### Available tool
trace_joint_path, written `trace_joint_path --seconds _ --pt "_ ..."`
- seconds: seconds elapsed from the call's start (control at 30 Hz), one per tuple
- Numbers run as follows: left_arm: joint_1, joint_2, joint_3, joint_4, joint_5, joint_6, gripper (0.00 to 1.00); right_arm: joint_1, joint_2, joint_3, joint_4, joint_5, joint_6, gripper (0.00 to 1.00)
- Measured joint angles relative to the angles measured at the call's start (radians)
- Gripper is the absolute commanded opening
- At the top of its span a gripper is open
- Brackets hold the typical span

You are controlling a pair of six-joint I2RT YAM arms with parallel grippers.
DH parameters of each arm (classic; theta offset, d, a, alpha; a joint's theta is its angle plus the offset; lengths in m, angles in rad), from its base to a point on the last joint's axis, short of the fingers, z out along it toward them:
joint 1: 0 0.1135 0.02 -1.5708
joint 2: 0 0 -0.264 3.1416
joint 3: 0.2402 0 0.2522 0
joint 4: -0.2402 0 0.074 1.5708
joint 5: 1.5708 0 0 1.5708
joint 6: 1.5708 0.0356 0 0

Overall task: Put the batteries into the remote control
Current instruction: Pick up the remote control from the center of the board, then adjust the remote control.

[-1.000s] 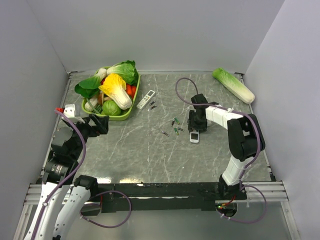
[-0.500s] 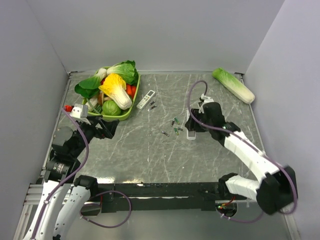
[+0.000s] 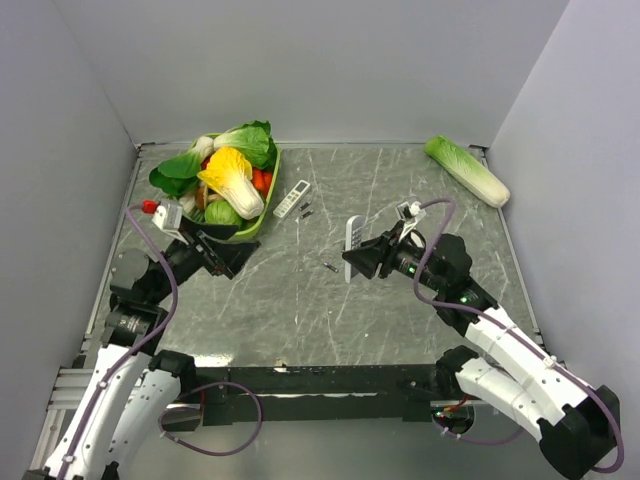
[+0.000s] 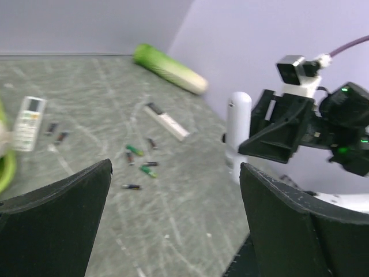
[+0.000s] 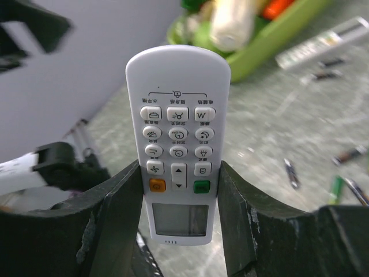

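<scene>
My right gripper (image 3: 362, 258) is shut on the remote control (image 3: 354, 237), which it holds upright above the middle of the table. In the right wrist view the remote control (image 5: 177, 144) sits between both fingers, buttons facing the camera and screen end lowest. My left gripper (image 3: 232, 258) is open and empty, to the left of the remote and pointing toward it. The left wrist view shows the remote control (image 4: 238, 133) beyond the open left gripper (image 4: 176, 173). Several batteries (image 4: 148, 171) lie loose on the table; one battery (image 3: 328, 266) lies below the remote.
A green basket (image 3: 262, 217) of vegetables stands at the back left. A white remote with grey buttons (image 3: 291, 198) lies beside it, with two small batteries next to it. A slim white remote (image 4: 166, 121) lies past the batteries. A napa cabbage (image 3: 466, 170) lies at the back right.
My right gripper has lifted the remote control off the table and carried it left toward the middle. My left gripper has moved right toward it, still open.
</scene>
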Motion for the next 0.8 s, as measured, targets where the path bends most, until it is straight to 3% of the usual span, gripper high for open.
trace_joint_path --seconds 0.17,0.37,0.57,0.8 --pt "-0.052 0.028 -0.066 0.151 0.064 -0.101 0.97 0.013 -0.015 -0.043 0.183 -0.064 0.072 0.2" --pt "-0.19 0.091 -0.098 0.293 0.066 -0.155 0.97 0.025 -0.01 -0.09 0.407 -0.104 0.181 0.2" --pt "-0.391 0.234 -0.097 0.399 -0.005 -0.151 0.97 0.047 0.014 -0.097 0.521 -0.134 0.243 0.19" --pt "-0.5 0.42 -0.081 0.461 -0.051 -0.148 0.97 0.068 0.021 -0.101 0.591 -0.158 0.274 0.2"
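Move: The remote stands upright in the right fingers, some 25 cm to the right of the open left gripper, about 3 cm ahead and 5 cm lower. From the left gripper, a lone battery lies on the table about 6 cm ahead, 19 cm right and 32 cm below. For the right hand, the left gripper is about 25 cm left, 1 cm back and 8 cm higher; its held remote's middle is about 2 cm ahead, straight above by 3 cm. Bring the open left gripper about 14 cm right towards the back of the held remote, sinking some 5 cm late on and easing slightly back, while swinging its fingers clockwise about 25 degrees. Keep the right fingers' grip on the remote, raise it about 8 cm, draw it back and a little left, tip the fingers upward and turn them counter-clockwise. ##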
